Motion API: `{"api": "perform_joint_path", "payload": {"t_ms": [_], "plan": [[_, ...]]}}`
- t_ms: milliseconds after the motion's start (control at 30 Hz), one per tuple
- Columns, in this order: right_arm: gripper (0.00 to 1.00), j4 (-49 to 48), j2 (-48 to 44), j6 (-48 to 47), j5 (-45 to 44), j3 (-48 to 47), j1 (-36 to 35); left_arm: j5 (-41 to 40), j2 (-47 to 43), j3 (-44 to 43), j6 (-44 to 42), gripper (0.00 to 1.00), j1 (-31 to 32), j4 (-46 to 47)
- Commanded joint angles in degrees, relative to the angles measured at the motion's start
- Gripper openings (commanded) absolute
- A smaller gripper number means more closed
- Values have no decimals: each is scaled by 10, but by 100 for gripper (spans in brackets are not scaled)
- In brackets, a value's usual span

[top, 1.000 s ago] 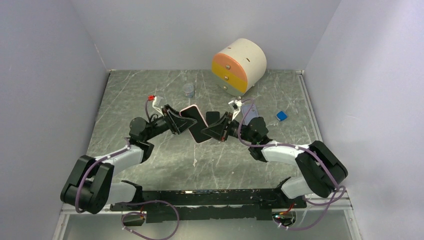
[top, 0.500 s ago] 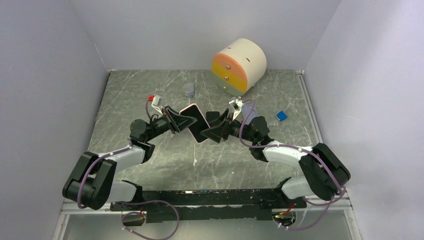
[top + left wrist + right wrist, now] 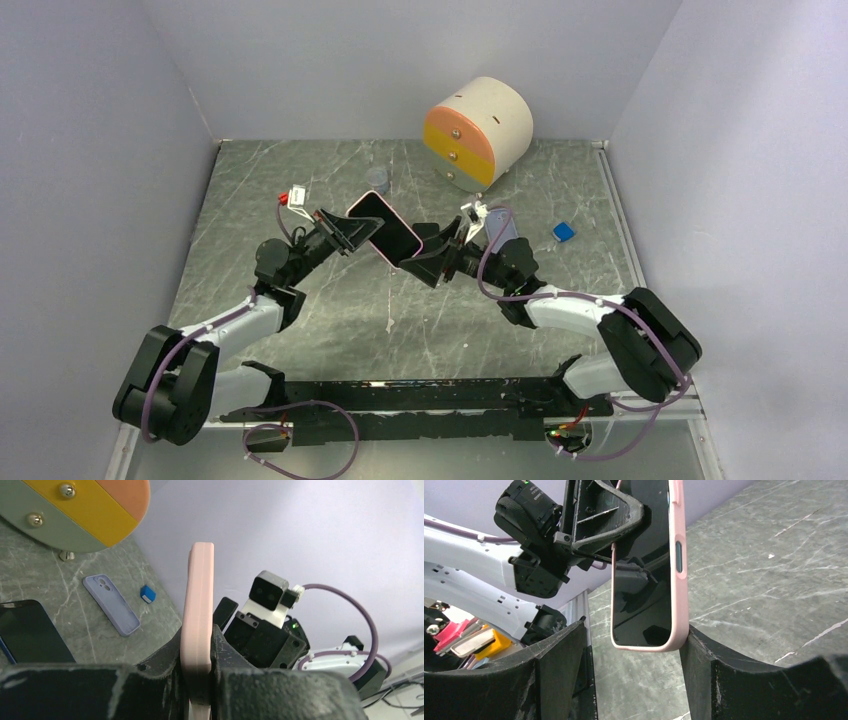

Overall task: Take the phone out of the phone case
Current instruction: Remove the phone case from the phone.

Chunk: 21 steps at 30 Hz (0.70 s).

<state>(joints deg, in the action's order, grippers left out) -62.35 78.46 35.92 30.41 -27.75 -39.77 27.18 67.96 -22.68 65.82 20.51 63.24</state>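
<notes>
A phone (image 3: 385,227) with a dark screen sits inside its pink phone case (image 3: 198,605) and hangs tilted above the table. My left gripper (image 3: 352,232) is shut on one end of it, and in the left wrist view the case's edge is pinched between the two black fingers (image 3: 235,650). My right gripper (image 3: 425,262) stands open at the phone's other end. In the right wrist view the phone's (image 3: 644,580) lower corner rests beside the right finger (image 3: 704,660), with a wide gap to the other finger.
A round cream, orange and yellow drawer unit (image 3: 480,130) stands at the back. On the table lie an empty lavender case (image 3: 111,604), a small blue object (image 3: 564,232), another dark phone (image 3: 30,637) and a small grey cup (image 3: 377,179).
The left gripper shut on the cased phone and lifted it up and to the left. The right gripper let go and opened wide.
</notes>
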Motion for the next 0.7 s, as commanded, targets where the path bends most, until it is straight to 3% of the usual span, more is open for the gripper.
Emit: {"api": "perform_joint_path", "payload": {"t_ms": [0,400,667], "plan": [[70,-67,14,15,1,-4,-10,-47,-6,-13,51,3,6,59],[59,-107,22,11,4,-8,-17,-85,-17,-13,81,2,32,31],[35,-162,31,-18,3,5,-17,-76,-5,-19,114,2,42,11]]}}
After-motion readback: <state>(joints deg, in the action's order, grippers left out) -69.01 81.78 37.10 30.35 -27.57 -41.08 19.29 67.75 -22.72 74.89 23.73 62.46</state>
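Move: The pink-cased phone is already held by the left hand, at the middle of its left long edge. Its middle is some 3 cm right of, 1 cm back from and 1 cm above that hand point. From the open right hand it is about 6 cm ahead, 6 cm left and 3 cm up. On the table some 22 cm below the right hand, the black phone lies about 13 cm ahead and 2 cm right, the lavender case about 16 cm ahead and 22 cm right. Leftward and slightly back, by about 1 cm, the right hand eases in under the phone's near-right end, then stays there while its wide-open fingers close about halfway around the lower corner. The left hand keeps its pinch, rises about 1 cm and rolls some 10 degrees about the line of its fingers, the phone's far-left end going down and the near-right end up. ##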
